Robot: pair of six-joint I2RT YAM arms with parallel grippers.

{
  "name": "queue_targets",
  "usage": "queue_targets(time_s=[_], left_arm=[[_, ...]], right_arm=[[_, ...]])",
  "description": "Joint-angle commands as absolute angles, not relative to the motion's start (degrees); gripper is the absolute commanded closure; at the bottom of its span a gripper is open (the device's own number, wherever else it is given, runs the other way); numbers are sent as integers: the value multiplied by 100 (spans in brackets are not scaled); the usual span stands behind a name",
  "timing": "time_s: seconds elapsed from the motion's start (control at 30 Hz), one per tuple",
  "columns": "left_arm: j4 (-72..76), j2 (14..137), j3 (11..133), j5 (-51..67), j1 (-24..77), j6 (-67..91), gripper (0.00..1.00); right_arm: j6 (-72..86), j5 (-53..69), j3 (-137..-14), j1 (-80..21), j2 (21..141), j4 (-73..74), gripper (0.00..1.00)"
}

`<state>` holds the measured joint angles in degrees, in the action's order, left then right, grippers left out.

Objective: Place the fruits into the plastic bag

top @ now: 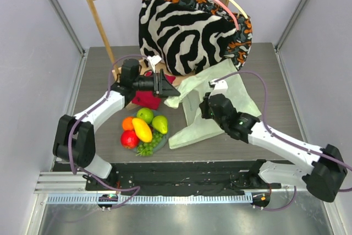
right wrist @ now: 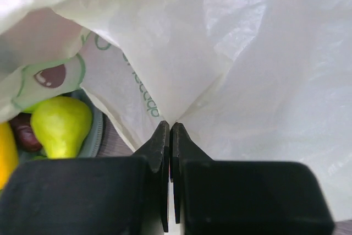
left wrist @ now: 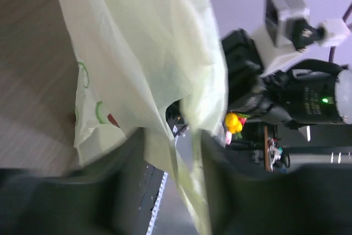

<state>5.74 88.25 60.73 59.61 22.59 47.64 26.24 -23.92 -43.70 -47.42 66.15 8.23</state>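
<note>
The fruits [top: 142, 130] lie piled on a round grey plate [top: 164, 139] at the table's front left: an orange, green apple, pear, mango, red apple and grapes. The pale-green plastic bag [top: 220, 94] spreads crumpled to their right. My left gripper [top: 171, 89] hovers at the bag's upper left corner. In the left wrist view its fingers [left wrist: 113, 191] stand apart, and a strip of bag film [left wrist: 148, 53] hangs loose through the gap. My right gripper [right wrist: 168, 126] is shut, with the bag [right wrist: 247, 70] pinched at its tips. The pear [right wrist: 60, 125] lies just to its left.
A zebra-striped fabric [top: 187, 37] hangs on a wooden rack [top: 102, 26] at the back. A red cloth [top: 147, 99] lies under the left gripper, behind the plate. The right arm [left wrist: 308, 97] shows across the left wrist view.
</note>
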Motion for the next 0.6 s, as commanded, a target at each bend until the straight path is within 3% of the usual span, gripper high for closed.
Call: queue_targets(time_s=[0.0,0.1,0.33,0.43,0.57], left_arm=[[669,8351,6293,5689,1653,4668,29],[30,7701,6354,4830,1275,3896,15],[-853,5759,6022,2421,870,2497,0],[-765,5108,5723,2582,870,2321,0],[-668,4712,5127,3803,888,2425,0]], right_arm=[[2821,-2593,-5000,-4764,6047,1518,99],[2988,-2610,-5290,-4764,5985,1827,99],[3076,-2654,-5835,-4764,6143,1986,99],[3120,-2584,-6038,-4755,6240,2057,99],[3208,-2373,-6231,-4746,6363,2057,99]])
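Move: The left hand, its fingers just starting to open around the bag's edge, has the green apple about 13 cm to its left, 2 cm back and 19 cm below. The pear sits 7 cm left, 6 cm back and equally low; the red cloth lies 13 cm left, 9 cm ahead and 22 cm down. For the right hand, shut on the bag's other rim, the apple is some 26 cm left, level ahead and 11 cm lower, and the pear 19 cm left, 3 cm back. Leftward and up, about 15 cm each, the left hand sweeps off the bag: forward some 5 cm at first, then back again, spreading its fingers wide to let go of the edge while the wrist swings counter-clockwise about 40 degrees and tips upward. Meanwhile the right hand keeps its pinch on the rim and lifts it straight up roughly 9 cm. ##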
